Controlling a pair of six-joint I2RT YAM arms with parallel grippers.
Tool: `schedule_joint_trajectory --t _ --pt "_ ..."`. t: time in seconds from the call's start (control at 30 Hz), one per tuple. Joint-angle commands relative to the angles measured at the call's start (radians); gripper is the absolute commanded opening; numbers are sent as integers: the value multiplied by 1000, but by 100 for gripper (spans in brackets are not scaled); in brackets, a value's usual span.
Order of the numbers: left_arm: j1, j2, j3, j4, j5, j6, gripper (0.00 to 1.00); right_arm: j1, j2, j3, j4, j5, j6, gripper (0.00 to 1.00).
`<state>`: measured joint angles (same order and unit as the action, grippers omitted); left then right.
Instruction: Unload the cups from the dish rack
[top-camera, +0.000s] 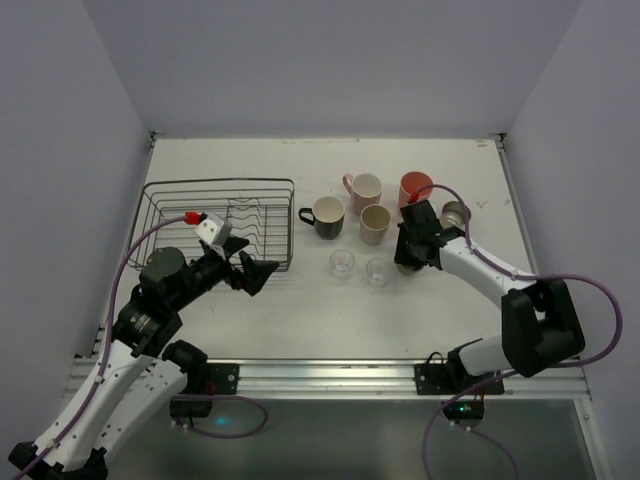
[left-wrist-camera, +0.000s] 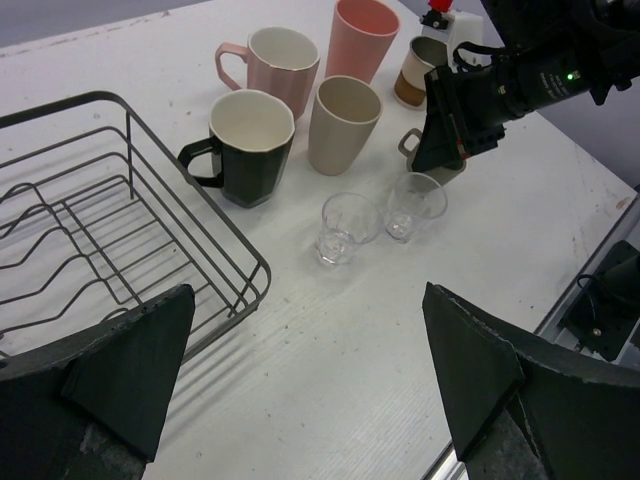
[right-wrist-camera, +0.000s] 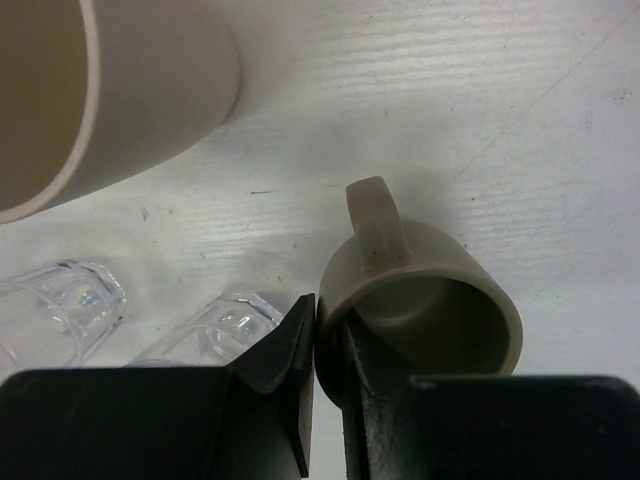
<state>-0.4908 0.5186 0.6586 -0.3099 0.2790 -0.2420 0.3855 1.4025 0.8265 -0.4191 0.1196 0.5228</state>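
The dark wire dish rack (top-camera: 220, 225) stands at the left with no cups in it. On the table to its right are the black mug (top-camera: 325, 215), pink mug (top-camera: 363, 190), salmon tumbler (top-camera: 415, 188), beige cup (top-camera: 375, 224), metallic cup (top-camera: 455, 212) and two clear glasses (top-camera: 342, 263) (top-camera: 376, 270). My right gripper (right-wrist-camera: 325, 345) is shut on the rim of the olive mug (right-wrist-camera: 430, 300), one finger inside and one outside, low beside the right glass (right-wrist-camera: 215, 330). My left gripper (left-wrist-camera: 305, 330) is open and empty above the table by the rack's near right corner (left-wrist-camera: 255, 275).
The beige cup (right-wrist-camera: 120, 90) stands close to the left of the olive mug. The right arm (left-wrist-camera: 520, 80) reaches in over the metallic cup (left-wrist-camera: 420, 72). Walls close in the table on three sides.
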Motion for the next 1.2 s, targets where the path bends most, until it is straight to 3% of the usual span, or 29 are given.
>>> schedule_joint_trajectory --t 0.0,0.2,0.27,0.33,0.47,0.5,0.57,0.8,0.97,1.17 --pt "11 -6 -1 -9 -8 20 100 -2 19 52 19 25 -9 18" --pt "21 -6 -2 -8 -6 20 100 -5 33 66 20 28 -27 32" --pt "26 -5 -1 -8 -3 21 100 -5 -17 66 16 34 -41 36" --pt "27 -3 1 -8 0 24 100 -5 -100 69 5 37 -49 45" --pt "28 -5 3 -8 -3 26 100 -4 -276 56 15 11 -76 69" --pt "28 -6 4 -8 -7 26 100 -4 -319 45 29 -3 -86 87" --pt "28 -9 9 -5 -15 21 100 -2 -457 11 62 -29 -102 99" --pt "28 17 101 40 -46 -39 100 0 -931 -47 120 -101 -136 99" --pt "28 78 237 -1 -155 -45 100 0 -1138 -29 120 -106 -141 99" --pt "28 57 406 -95 -363 7 100 0 -1295 -46 86 138 -144 99"
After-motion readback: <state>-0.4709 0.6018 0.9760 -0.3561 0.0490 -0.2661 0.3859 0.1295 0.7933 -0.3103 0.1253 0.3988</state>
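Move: The small green mug, pinched at its rim, is already down at the table under the right hand, its middle about 3 cm to the right, 1 cm ahead and 2 cm lower. The near glass stands some 5 cm left and 2 cm back of that hand; the beige cup about 11 cm ahead and 6 cm left; the metal cup roughly 14 cm ahead and 17 cm right. From the left hand the green mug lies about 41 cm right, 11 cm ahead and 22 cm below. Sinking barely half a centimetre at first, the right hand opens its fingers from nearly shut to wide and lets go of the green mug's rim, then climbs fast some 34 cm, drawing back about 14 cm and a little right, its fingers tipping up from steeply down to roughly level. Late on, the open, empty left hand rises about 11 cm, easing left away from the cups. ##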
